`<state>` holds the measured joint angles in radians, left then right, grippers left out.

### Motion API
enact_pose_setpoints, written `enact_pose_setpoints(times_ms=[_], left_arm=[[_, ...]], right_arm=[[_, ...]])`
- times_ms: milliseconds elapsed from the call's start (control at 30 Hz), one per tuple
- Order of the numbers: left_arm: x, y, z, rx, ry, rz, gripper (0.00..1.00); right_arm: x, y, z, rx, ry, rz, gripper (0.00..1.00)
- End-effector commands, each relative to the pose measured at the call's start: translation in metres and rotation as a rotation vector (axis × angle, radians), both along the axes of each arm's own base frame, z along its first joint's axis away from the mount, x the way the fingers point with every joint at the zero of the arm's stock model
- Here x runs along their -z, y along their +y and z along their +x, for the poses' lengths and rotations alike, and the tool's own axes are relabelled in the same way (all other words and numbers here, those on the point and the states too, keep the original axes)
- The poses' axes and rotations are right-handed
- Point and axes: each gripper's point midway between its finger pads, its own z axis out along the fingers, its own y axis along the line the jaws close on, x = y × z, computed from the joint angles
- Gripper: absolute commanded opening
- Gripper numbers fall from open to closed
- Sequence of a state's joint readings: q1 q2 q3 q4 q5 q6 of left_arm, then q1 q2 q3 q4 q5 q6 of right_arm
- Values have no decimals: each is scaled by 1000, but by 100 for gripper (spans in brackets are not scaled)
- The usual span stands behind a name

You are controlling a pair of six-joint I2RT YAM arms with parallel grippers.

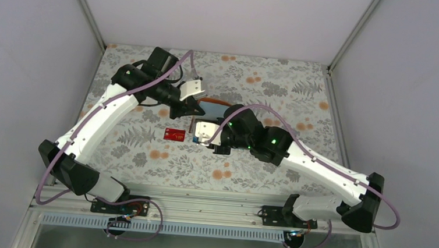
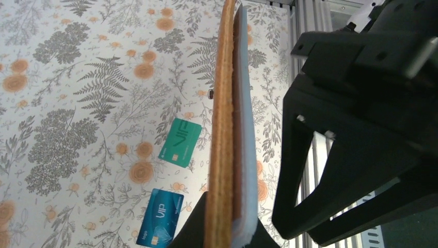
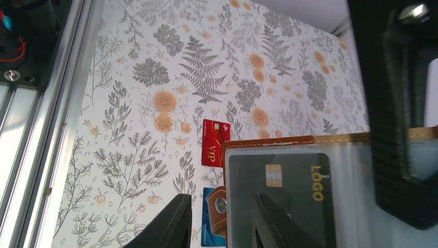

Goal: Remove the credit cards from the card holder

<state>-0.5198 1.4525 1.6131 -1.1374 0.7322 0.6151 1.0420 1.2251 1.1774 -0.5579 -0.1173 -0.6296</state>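
The brown leather card holder (image 2: 225, 129) hangs open above the table, edge-on in the left wrist view, and my left gripper (image 2: 227, 230) is shut on its lower end. A black card (image 3: 289, 191) with gold lettering sits in its clear inner pocket. My right gripper (image 3: 220, 197) is open at the holder's free edge, one finger (image 3: 271, 222) in front of the black card and the snap tab (image 3: 219, 206) between the fingers. On the table lie a red card (image 1: 174, 134), a teal card (image 2: 180, 142) and a blue card (image 2: 160, 217).
The floral tablecloth (image 1: 145, 154) covers the table. Grey walls enclose it on three sides, and an aluminium rail (image 1: 200, 195) runs along the near edge. The two grippers hang close together over the middle, with the loose cards under and beside the holder.
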Motion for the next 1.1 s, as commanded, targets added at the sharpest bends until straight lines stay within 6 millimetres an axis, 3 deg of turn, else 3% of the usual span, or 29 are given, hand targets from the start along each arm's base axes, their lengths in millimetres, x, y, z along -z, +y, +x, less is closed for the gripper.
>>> enact_pose_setpoints(times_ms=[0, 67, 167, 267, 733, 1067], left_arm=[[-14, -3, -12, 57, -26, -59, 2], [-13, -2, -13, 57, -29, -55, 2], [-13, -2, -15, 60, -28, -59, 2], [-17, -2, -17, 66, -28, -69, 2], [-18, -3, -21, 86, -14, -80, 2], [-18, -4, -24, 105, -9, -85, 2]], right_arm=[[9, 4, 3, 25, -19, -35, 33], [-3, 5, 0, 9, -32, 6, 37], [-26, 1, -8, -16, -57, 99, 51], [-34, -6, -9, -9, -79, 143, 55], [-11, -10, 16, 94, -77, 39, 60], [4, -10, 16, 86, -42, -21, 60]])
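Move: The black LOGO card, still in the holder's clear pocket, lies close to the right hand: about 3 cm ahead, 1 cm to its left and 2 cm lower. On the table some 27 cm below that hand, the blue card lies about 10 cm ahead and 2 cm left, the red card equally far ahead and 14 cm left. From the left hand, which holds the card holder, the black card is about 4 cm back, 3 cm right and 4 cm lower. The left hand keeps its pinch on the card holder and eases it back about 1 cm, while the right fingers spread from about a third to over half open beside the black card's pocket. The right hand first rises nearly 3 cm with a small shift right and back, then sinks a good 3 cm and comes forward about 1.5 cm towards the pocket, fingers still apart. Whether they touch the pocket can't be seen. ##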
